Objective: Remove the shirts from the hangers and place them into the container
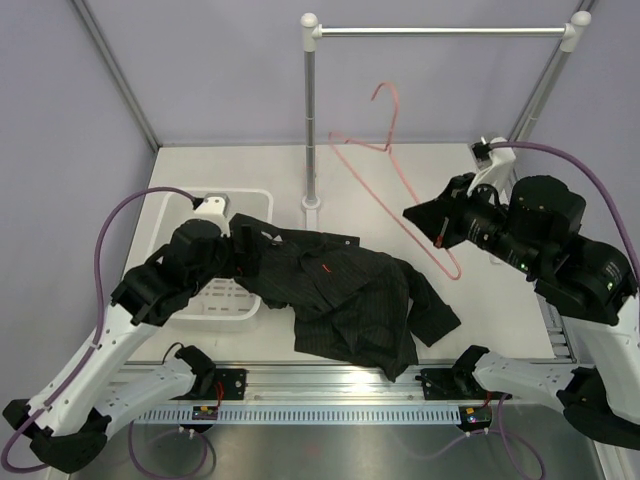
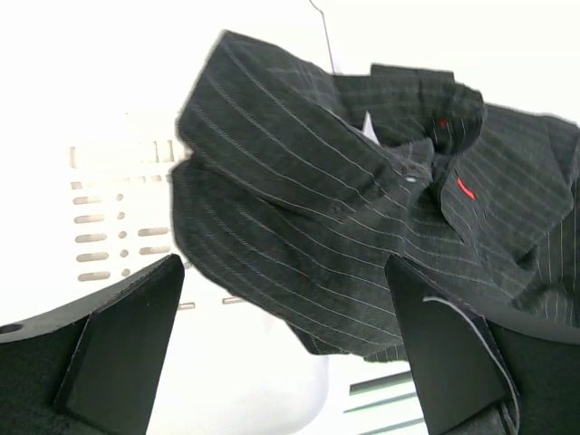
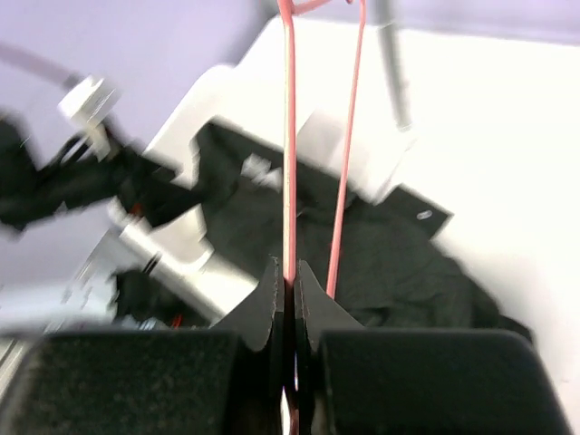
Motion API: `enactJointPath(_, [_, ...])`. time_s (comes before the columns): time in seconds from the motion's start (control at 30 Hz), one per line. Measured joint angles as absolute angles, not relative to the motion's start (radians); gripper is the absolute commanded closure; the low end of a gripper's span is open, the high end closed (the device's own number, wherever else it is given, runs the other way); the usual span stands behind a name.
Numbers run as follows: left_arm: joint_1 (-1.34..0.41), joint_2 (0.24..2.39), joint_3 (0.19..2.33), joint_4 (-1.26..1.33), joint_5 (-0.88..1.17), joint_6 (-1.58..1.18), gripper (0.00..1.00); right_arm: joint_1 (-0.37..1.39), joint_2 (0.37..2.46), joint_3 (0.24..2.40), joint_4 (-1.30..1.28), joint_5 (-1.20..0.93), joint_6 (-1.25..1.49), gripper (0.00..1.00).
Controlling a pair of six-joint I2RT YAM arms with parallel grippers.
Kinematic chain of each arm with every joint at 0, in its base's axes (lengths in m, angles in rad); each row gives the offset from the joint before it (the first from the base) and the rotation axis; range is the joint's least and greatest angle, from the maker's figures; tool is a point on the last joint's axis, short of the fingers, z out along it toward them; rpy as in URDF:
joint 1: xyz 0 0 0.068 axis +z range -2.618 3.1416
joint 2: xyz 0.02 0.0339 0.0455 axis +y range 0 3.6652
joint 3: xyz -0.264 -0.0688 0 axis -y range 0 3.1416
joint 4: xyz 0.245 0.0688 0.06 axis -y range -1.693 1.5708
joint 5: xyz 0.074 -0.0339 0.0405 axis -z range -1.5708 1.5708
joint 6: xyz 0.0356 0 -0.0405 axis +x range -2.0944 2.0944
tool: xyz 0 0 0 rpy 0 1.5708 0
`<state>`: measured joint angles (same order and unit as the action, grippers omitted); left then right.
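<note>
The black pinstriped shirt (image 1: 350,300) lies crumpled on the table, off the hanger, its left part draped over the right rim of the white container (image 1: 225,318). My left gripper (image 1: 248,245) hovers over that rim, at the shirt's collar end. In the left wrist view, the left gripper (image 2: 290,340) is open, with shirt (image 2: 344,199) cloth and the basket (image 2: 109,217) beyond its fingers and nothing between them. My right gripper (image 1: 420,222) holds the bare pink hanger (image 1: 389,130) up in the air, right of the shirt. The right wrist view shows the right gripper (image 3: 290,281) shut on one hanger wire (image 3: 289,136).
A metal rail (image 1: 440,32) on a post (image 1: 312,110) with white joints spans the back of the table, behind the lifted hanger. Pale lavender walls close in the left, the back and the right. A slotted mounting track (image 1: 330,412) runs along the near edge.
</note>
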<state>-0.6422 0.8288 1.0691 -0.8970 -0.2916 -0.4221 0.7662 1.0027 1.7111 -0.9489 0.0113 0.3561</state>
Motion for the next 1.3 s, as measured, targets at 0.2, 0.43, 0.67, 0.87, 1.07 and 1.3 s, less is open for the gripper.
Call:
enactJointPath(0.2, [-0.642,0.837,1.085,-0.913,-0.366,-0.427,0.01,0.767,1.17,1.94,-1.005,0.32,0.363,1.0])
enactJointPath(0.43, [-0.624,0.962,1.088,-0.904,-0.374,-0.422,0.01,0.743,1.385,2.091,-1.011,0.457,0.33,1.0])
enactJointPath(0.67, [-0.515,1.036,1.087,-0.85,-0.292,-0.396,0.01,0.556,1.525,2.154,-0.995,0.418,0.289,1.0])
enactJointPath(0.87, [-0.469,1.044,1.087,-0.813,-0.241,-0.377,0.07,0.44,1.544,2.203,-0.978,0.362,0.273,1.0])
enactJointPath(1.07, [-0.461,1.056,1.086,-0.794,-0.204,-0.37,0.43,0.417,1.546,2.204,-0.941,0.327,0.268,1.0])
enactJointPath(1.3, [-0.457,1.058,1.085,-0.781,-0.175,-0.364,1.0,0.386,1.567,2.196,-0.928,0.295,0.267,1.0])
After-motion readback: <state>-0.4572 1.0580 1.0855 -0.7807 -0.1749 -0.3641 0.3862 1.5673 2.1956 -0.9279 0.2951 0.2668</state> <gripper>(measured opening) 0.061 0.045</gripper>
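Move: The shirt's left end, draped over the container's right rim, lies about 6 cm ahead of my open left hand and 4 cm below. The container's middle is some 10 cm ahead, 9 cm left and 16 cm down; the main shirt heap is level with that hand, 27 cm right, 20 cm down. From my right hand, holding the hanger, the rack bar's middle is about 31 cm ahead, 8 cm right, 18 cm higher; the left post 32 cm ahead, 22 cm left. I swing the freed hanger forward some 20 cm towards the rack bar with my right hand, veering about 7 cm right and turning clockwise about 35 degrees, grip kept shut. Meanwhile my left hand reaches forward over the shirt's draped end and sinks about 3 cm, then stops there and shuts its wide-open fingers, pinching the cloth beside the container rim. ##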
